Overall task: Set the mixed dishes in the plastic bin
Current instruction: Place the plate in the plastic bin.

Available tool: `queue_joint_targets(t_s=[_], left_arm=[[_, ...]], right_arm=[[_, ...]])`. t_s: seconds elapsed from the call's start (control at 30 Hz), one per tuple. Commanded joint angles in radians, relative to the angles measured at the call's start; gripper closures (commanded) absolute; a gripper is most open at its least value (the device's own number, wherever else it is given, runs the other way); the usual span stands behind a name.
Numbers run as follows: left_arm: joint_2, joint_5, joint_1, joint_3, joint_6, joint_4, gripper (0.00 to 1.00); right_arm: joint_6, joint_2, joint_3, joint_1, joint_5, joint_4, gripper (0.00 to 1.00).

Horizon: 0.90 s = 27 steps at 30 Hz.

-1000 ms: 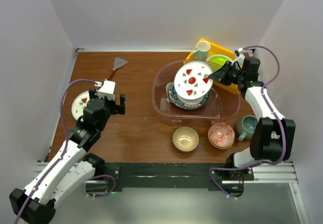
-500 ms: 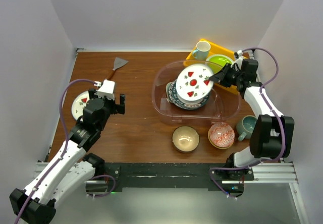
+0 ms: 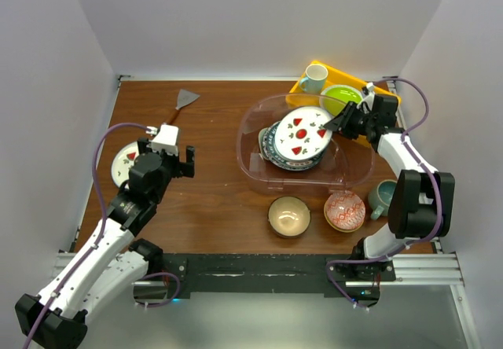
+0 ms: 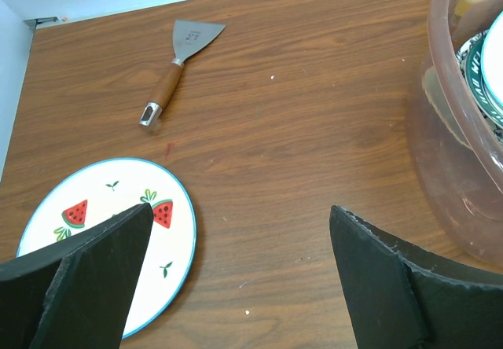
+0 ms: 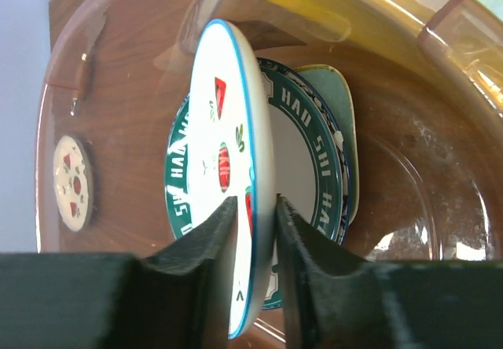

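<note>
The white plate with red fruit marks [image 3: 301, 133] [image 5: 228, 129] leans tilted on the stack inside the clear plastic bin [image 3: 250, 125] [image 5: 440, 42]. Under it lie the dark-green lettered plate [image 5: 314, 152] and a blue floral plate [image 3: 267, 151]. My right gripper [image 3: 334, 125] [image 5: 255, 201] straddles the fruit plate's rim, jaws slightly apart. A second fruit plate [image 3: 124, 160] [image 4: 102, 239] lies at the table's left, under my wide-open, empty left gripper [image 3: 169, 160] [image 4: 240, 211]. The tan bowl [image 3: 288, 215], red-patterned bowl [image 3: 344, 210] and grey-teal mug [image 3: 385, 197] stand in front of the bin.
A scraper with a wooden handle [image 3: 182, 101] [image 4: 177, 62] lies at the far left. Behind the bin a yellow tray [image 3: 350, 75] holds a lime-green plate [image 3: 342, 96] and a pale blue mug [image 3: 314, 76]. Walls close in on three sides.
The right gripper has lowered the fruit plate onto the stack in the bin, and its jaws have parted a little. The left arm has not moved.
</note>
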<state>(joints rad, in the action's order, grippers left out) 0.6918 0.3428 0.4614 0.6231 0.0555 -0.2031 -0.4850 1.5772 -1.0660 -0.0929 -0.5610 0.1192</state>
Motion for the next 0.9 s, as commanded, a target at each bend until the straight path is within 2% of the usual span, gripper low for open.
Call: queue_joint_targets(t_s=[0.0,0.23,0.87], left_arm=[[0.000,-0.010,-0.009,-0.006,-0.019,0.045,0.00],[-0.006,-0.013,-0.010,-0.006,-0.019,0.047,0.00],[-0.011,-0.018,-0.010,-0.006,-0.020,0.045,0.00]], right_arm=[[0.046,-0.025,-0.025,-0.002,0.007,-0.018,0.62],[0.135,-0.020,-0.051,0.013,0.058,0.065,0.50],[0.322,0.053,-0.124,0.137,0.191,0.197,0.38]])
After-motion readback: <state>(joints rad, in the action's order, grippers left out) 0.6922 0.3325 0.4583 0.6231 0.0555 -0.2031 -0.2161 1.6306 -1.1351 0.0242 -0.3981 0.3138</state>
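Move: My right hand still has the watermelon plate's right rim between loosening fingers, with its middle about 7 cm left, 2 cm back and 3 cm lower. The plate stack in the bin is some 8 cm left, 3 cm back and 7 cm below me. The green plate lies about 9 cm ahead and 5 cm right, the white mug 15 cm ahead and 2 cm left. From my left hand the stack is roughly 34 cm right and 8 cm ahead. I keep spreading my right fingers, to roughly twice their present gap, and sink about 4 cm towards the plate stack, easing slightly back and then left. As I let the watermelon plate's rim down, my wrist rolls some 15 degrees, left side dipping, and swings a little counter-clockwise; at the end the opened fingers still straddle the rim. ##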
